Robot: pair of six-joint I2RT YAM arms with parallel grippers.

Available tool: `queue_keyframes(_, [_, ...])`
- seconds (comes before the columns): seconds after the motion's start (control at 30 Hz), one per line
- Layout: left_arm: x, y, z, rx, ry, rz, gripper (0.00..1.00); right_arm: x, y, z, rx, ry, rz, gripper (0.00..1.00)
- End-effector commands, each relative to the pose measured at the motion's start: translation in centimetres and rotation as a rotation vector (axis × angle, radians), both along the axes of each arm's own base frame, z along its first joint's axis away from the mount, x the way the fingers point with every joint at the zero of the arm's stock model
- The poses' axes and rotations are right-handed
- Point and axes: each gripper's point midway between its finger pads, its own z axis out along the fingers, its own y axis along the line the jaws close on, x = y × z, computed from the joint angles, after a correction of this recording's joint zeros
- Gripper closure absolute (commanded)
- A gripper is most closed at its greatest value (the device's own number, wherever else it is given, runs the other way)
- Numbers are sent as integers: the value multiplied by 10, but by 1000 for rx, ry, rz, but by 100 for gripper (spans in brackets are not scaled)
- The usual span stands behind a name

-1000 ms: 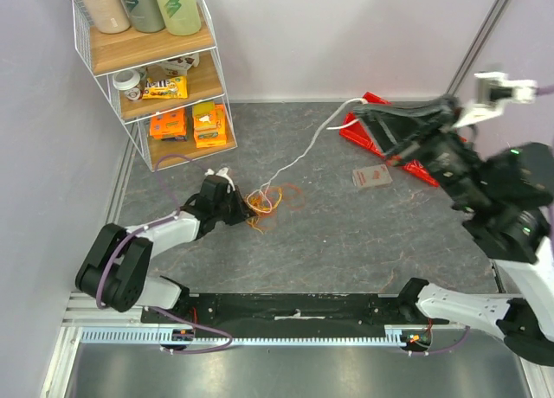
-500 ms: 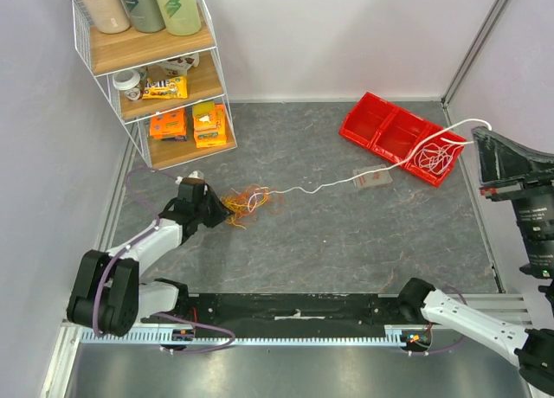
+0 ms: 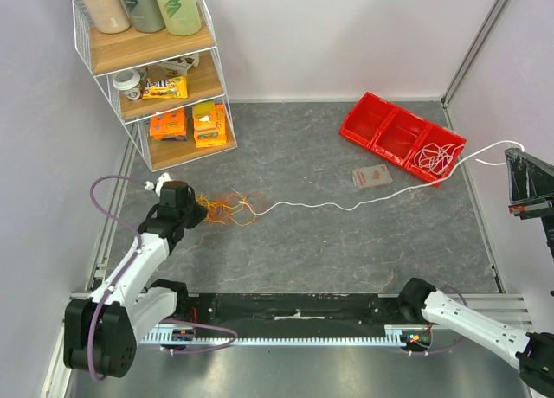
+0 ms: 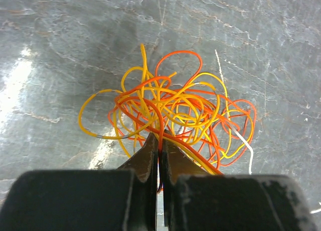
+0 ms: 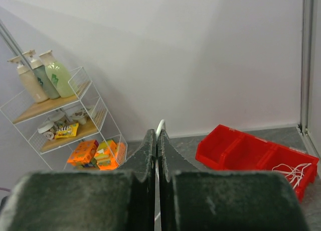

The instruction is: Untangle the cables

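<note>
A tangle of thin orange and yellow cables (image 3: 227,210) lies on the grey table at the left; in the left wrist view it is a loose ball of loops (image 4: 170,110). My left gripper (image 3: 192,215) (image 4: 159,140) is shut on an orange cable at the tangle's near edge. A white cable (image 3: 346,203) runs from the tangle across the table up to my right gripper (image 3: 522,151), raised at the far right. My right gripper (image 5: 157,135) is shut on the white cable's end (image 5: 160,125).
A red three-part bin (image 3: 379,119) at the back right holds a coil of white cable (image 3: 435,156). A small flat packet (image 3: 370,176) lies near it. A wire shelf rack (image 3: 151,69) with bottles and boxes stands at the back left.
My left gripper has dragged the tangle leftward. My right gripper has pulled the white cable far right, drawing it out of the tangle into a long strand.
</note>
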Motion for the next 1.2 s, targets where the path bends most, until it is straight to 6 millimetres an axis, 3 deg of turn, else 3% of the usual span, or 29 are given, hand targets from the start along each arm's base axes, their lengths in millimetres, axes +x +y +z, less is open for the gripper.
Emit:
queue_keyframes(0.0, [5, 15, 20, 30, -38, 79, 98, 16, 20, -17, -103, 67, 10, 100])
queue_keyframes(0.07, [5, 18, 22, 42, -46, 83, 98, 20, 28, -21, -123, 76, 26, 100])
queue_keyframes(0.13, [5, 24, 24, 62, -51, 101, 98, 17, 16, -19, -102, 78, -16, 100])
queue_keyframes(0.23, [2, 33, 28, 87, -60, 122, 98, -8, -15, 4, -33, -10, -34, 100])
queue_keyframes(0.4, [0, 41, 30, 84, -73, 151, 98, -30, -27, 31, -70, -56, 14, 100])
queue_keyframes(0.63, [-2, 51, 36, 111, -84, 187, 98, -32, -36, 25, -85, -45, -16, 100])
queue_keyframes(0.8, [-3, 56, 42, 129, -96, 194, 98, -23, -27, 20, -117, -24, -16, 100])
queue_keyframes(1.0, [-10, 73, 52, 185, -102, 252, 98, -30, -56, 19, -126, -6, -118, 100])
queue_keyframes(1.17, [-13, 82, 63, 206, -138, 288, 98, -26, -45, 19, -182, 3, -85, 100])
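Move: My left hand grips the orange and yellow tangle, whose middle is some 4 cm ahead, 6 cm right and 5 cm below; the shelf's orange boxes stand about 28 cm ahead and 5 cm left. From my right hand, high up with the white cable, that tangle lies roughly 20 cm ahead, 48 cm left and 53 cm down. From there too, the clear packet is 31 cm ahead, 7 cm left, and the red bins 42 cm ahead, 4 cm right, both about as low. I spread my hands to draw the white cable from the tangle, fingers staying shut. My right dips briefly forward-left, jerks about 10 cm back, right and up, then partly eases forward, left and down before drifting right again. Meanwhile my left hauls its orange and yellow loops some 6 cm left and 3–4 cm up, turning a little counter-clockwise. ##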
